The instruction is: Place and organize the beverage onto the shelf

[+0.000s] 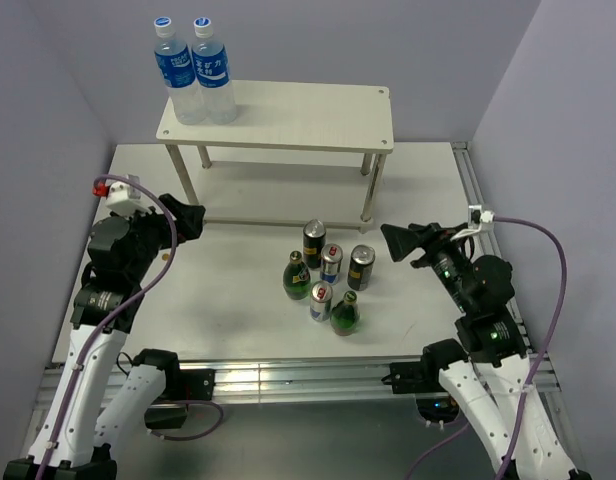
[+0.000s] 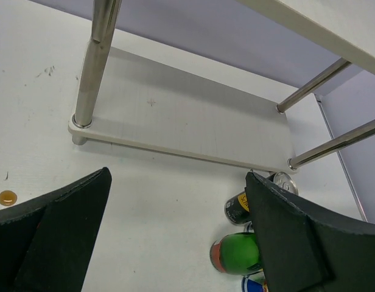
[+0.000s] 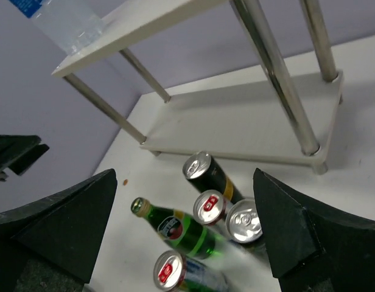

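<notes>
Six drinks stand clustered on the table in front of the white shelf point(image 1: 288, 115). They are two dark cans point(image 1: 314, 242) point(image 1: 361, 267), two silver-blue cans point(image 1: 332, 263) point(image 1: 321, 301) and two green bottles point(image 1: 296, 276) point(image 1: 345, 312). My left gripper point(image 1: 193, 220) is open and empty, left of the cluster. In its wrist view point(image 2: 175, 231) a dark can point(image 2: 239, 207) and a green bottle point(image 2: 236, 252) show beside the right finger. My right gripper point(image 1: 396, 243) is open and empty, right of the cluster. Its wrist view point(image 3: 182, 201) looks down on the cans and a green bottle point(image 3: 178, 231).
Two taller clear water bottles point(image 1: 195, 70) with blue labels stand on the left end of the shelf's top board. The lower board point(image 1: 278, 195) is bare and also shows in the left wrist view point(image 2: 193, 128). Purple walls close in the table on three sides.
</notes>
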`<state>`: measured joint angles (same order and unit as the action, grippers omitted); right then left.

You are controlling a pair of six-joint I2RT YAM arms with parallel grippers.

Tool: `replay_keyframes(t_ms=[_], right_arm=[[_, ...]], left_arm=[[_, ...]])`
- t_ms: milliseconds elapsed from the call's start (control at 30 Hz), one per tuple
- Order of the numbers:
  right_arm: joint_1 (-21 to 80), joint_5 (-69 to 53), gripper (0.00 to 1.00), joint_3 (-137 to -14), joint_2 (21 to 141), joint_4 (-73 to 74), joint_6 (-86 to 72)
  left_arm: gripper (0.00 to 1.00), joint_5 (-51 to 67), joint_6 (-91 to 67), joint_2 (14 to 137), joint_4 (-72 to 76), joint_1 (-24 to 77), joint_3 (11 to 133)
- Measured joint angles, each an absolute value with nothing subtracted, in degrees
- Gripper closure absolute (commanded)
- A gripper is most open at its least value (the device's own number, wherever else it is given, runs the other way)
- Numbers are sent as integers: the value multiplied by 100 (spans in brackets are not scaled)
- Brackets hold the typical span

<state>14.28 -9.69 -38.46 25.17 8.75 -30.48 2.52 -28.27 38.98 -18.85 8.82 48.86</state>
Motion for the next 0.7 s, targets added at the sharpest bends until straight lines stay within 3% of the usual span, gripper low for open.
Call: replay_keyframes(t_ms=[200,300,500,700], right_arm=[[1448,-1546,0,-2749,1253,760,-4064],[1500,-1752,0,-2228,1168,727,-4464],[2300,-620,0,-2060,336,2327,-4447],[2480,-134,0,-2158,1007,2921,-4554]], left_arm=[[1,270,-2812,3859,-1962,832,4886],[1,268,-2812,3809,-1962,801,4886],[1,213,-2814,3813,-1970,794,4886],[1,139,-2816,3806,-1973,720,4886]])
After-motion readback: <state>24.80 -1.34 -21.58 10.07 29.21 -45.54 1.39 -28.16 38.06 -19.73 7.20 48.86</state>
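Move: The black can at the right edge of the group stands roughly 3 cm ahead of the right hand, 5 cm to its left and some 26 cm below. The nearer green bottle is about 7 cm back and 8 cm to the left, the small red-and-silver can about 4 cm ahead and 12 cm left. From the left hand the black can lies about 35 cm right, 2 cm back and 25 cm below. Towards the black can at the group's right edge, the right hand drops quickly by about 16 cm, easing back some 5 cm on the way so that it comes down on the can's near right side. Its wide-open fingers tip downward by some 25 degrees until they aim forward-left and down at the can, still clear of it. ##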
